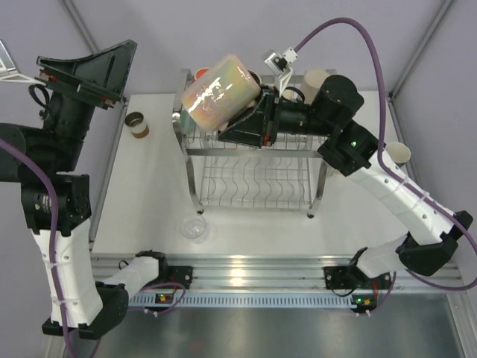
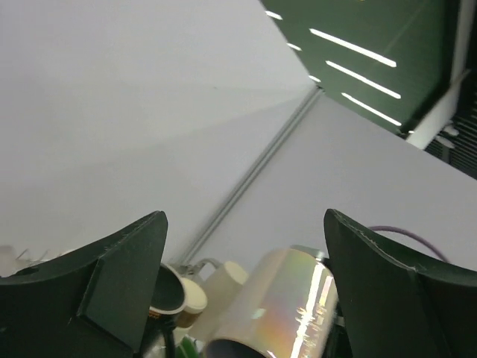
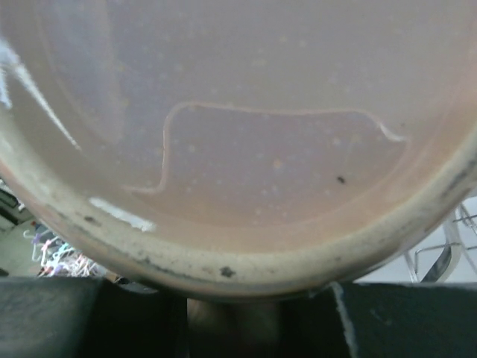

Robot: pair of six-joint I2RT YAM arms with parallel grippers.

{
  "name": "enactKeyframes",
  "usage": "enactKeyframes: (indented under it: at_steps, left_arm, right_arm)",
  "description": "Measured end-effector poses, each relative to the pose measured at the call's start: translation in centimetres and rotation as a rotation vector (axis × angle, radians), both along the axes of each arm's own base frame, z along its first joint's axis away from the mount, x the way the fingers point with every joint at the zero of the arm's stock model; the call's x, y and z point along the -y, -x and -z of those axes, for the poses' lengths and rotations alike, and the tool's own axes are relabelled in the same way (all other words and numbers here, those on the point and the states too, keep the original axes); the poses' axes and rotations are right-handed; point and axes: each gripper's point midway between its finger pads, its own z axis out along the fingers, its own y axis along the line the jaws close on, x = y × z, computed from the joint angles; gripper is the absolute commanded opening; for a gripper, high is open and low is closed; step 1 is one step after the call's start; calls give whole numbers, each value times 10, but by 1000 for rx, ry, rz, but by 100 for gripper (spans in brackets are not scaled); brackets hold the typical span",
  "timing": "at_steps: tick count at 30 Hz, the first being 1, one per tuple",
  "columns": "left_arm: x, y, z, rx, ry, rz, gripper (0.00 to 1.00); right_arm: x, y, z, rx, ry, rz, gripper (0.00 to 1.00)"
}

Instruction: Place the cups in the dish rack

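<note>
My right gripper [image 1: 252, 113] reaches over the dish rack [image 1: 253, 153] and is shut on a large pink iridescent cup [image 1: 220, 93], held tilted on its side above the rack's top left corner. In the right wrist view the cup's base [image 3: 246, 149] fills the frame above the gripper [image 3: 261, 298]. My left gripper [image 1: 123, 73] hangs high at the far left, open and empty. Between its fingers [image 2: 244, 216] the left wrist view shows the pink cup [image 2: 291, 306], a beige cup [image 2: 223, 283] and a dark-lined mug [image 2: 168, 287].
A brown paper cup [image 1: 138, 124] stands on the table left of the rack, and a clear cup [image 1: 194, 227] near its front left foot. A beige cup [image 1: 317, 78] sits at the rack's back right. Another pale cup [image 1: 399, 154] stands right of the rack.
</note>
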Motion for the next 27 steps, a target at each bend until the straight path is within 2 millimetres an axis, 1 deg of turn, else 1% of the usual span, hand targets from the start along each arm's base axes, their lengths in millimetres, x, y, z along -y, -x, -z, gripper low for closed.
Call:
enactKeyframes:
  at_steps: [2, 6, 8, 10, 12, 14, 15, 19, 23, 27]
  left_arm:
    - [-5, -14, 13, -59, -13, -44, 91]
    - [-12, -56, 52, -214, -48, -118, 90]
    - [-15, -74, 70, -280, -66, -148, 90]
    - [-20, -94, 93, -361, -89, -185, 90]
    - [-25, -107, 113, -428, -110, -224, 90]
    - [-32, -115, 128, -484, -133, -268, 90]
    - [-36, -116, 133, -504, -143, -290, 90]
    - [-51, -120, 142, -554, -166, -370, 90]
    - [-68, -124, 156, -606, -172, -427, 89]
    - [-93, -135, 184, -693, -166, -471, 89]
  right_arm:
    - [7, 11, 3, 11, 23, -21, 0]
    - [22, 35, 12, 58, 65, -48, 0]
    - [28, 47, 21, 77, 96, -66, 0]
    - [32, 57, 30, 96, 125, -78, 0]
    - [33, 60, 40, 103, 158, -80, 0]
    - [31, 64, 54, 109, 200, -80, 0]
    - [29, 65, 61, 109, 222, -78, 0]
    - [23, 71, 94, 112, 336, -61, 0]
    - [16, 83, 121, 146, 428, -49, 0]
    - [15, 96, 136, 187, 493, -34, 0]
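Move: My right hand already grips the pearly mug. The lower tier's middle is roughly 10 cm ahead, 8 cm to this hand's right and 42 cm below; the upper tier's front rail is some 7 cm ahead, 8 cm right and 26 cm down, and the glass cup 2 cm back, 9 cm left and 49 cm down. From my empty left hand the steel-brown cup lies about 24 cm ahead, 18 cm left and 63 cm down, the teal cup 24 cm ahead, 3 cm left. Keeping my pinch on the pearly mug, I bring my right hand down about 14 cm and back 10 cm, clear of the upper tier to the rack's front, tipping the leftward-pointing fingers some 30 degrees down. Meanwhile my open left hand sinks and reaches forward and then left towards the steel-brown cup, pitching its fingers down and swinging them leftward. ##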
